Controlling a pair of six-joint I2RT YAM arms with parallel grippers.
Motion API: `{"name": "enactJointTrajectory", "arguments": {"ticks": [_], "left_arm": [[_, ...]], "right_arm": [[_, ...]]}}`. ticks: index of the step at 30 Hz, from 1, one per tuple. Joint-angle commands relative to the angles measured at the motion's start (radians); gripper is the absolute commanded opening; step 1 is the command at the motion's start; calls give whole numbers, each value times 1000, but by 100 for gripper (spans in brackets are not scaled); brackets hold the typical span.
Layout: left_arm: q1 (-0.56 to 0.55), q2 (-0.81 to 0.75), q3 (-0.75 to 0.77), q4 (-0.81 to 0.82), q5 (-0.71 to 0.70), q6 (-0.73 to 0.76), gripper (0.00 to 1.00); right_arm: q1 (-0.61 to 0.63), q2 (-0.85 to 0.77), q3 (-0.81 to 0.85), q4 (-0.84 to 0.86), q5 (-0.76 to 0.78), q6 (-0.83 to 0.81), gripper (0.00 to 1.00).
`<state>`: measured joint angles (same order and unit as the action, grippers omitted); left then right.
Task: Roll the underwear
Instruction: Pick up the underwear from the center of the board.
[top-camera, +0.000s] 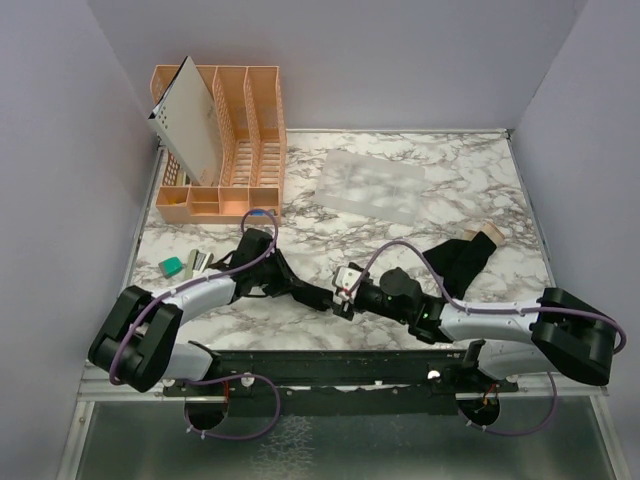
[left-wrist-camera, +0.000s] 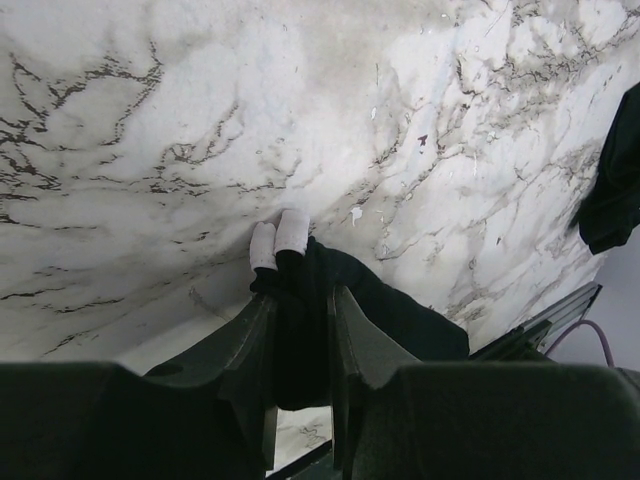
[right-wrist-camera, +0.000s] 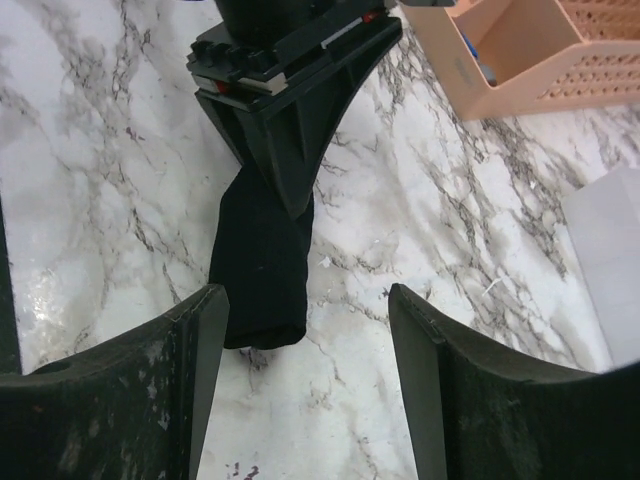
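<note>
A folded black underwear (left-wrist-camera: 300, 330) with two white tags (left-wrist-camera: 280, 237) sits between the jaws of my left gripper (left-wrist-camera: 303, 300), which is shut on it. In the right wrist view the same bundle (right-wrist-camera: 262, 270) hangs from the left gripper (right-wrist-camera: 285, 150) down to the marble. My right gripper (right-wrist-camera: 308, 300) faces it, open, and its left finger (right-wrist-camera: 205, 340) is just beside the bundle's end. From above, the two grippers (top-camera: 330, 296) (top-camera: 355, 290) meet at the table's near centre. A second black underwear (top-camera: 462, 258) with a tan band (top-camera: 487, 236) lies flat at the right.
A peach organizer rack (top-camera: 230, 150) holding a grey perforated panel (top-camera: 190, 115) stands at the back left. A translucent plastic sheet (top-camera: 372, 185) lies at the back centre. A small green item (top-camera: 173, 265) rests near the left arm. The table's front rail (top-camera: 330, 362) runs below the grippers.
</note>
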<state>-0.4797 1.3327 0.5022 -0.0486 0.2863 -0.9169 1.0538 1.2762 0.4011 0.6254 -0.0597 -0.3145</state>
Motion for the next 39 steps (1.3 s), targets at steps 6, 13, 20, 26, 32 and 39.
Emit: {"name": "enactJointTrajectory", "arguments": {"ticks": [6,13,20,26,32,39], "left_arm": [[-3,41,42,-124,-28,24,10],[-3,48,48,-131,-22,27,10],[-3,43,46,-134,-25,30,10],[-3,35,37,-122,-23,9,11],[0,4,32,-138,-32,2,13],[23,-14,40,-150,-14,-1,35]], "right_arm": [[108,124,85,-23,50,-239,68],[166,286,139,56,148,-218,71],[166,394,171,65,209,-160,73],[166,511,240,63,259,-83,64],[165,500,127,176,337,20,51],[163,487,84,121,293,95,27]]}}
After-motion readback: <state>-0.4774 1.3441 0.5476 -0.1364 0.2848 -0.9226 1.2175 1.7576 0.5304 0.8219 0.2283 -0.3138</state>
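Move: The rolled underwear, its near-left end already in the left gripper, has its middle about 5 cm to the right hand's left, level with it in reach and roughly 9 cm below. From the left hand that middle is some 4 cm right, 3 cm back and 1 cm lower. The black cloth lies about 34 cm to the right hand's right and 9 cm ahead; the clear sheet is roughly 31 cm ahead and 13 cm right of that hand. The right fingers come down astride the free part of the underwear roll and close partway, starting to pinch it beside the left gripper. The right hand first swings left with a short pull back, then sinks to about 8.5 cm lower and works forward again, its fingers tipping down 10 to 15 degrees. The left hand stays put, keeping its grip. ##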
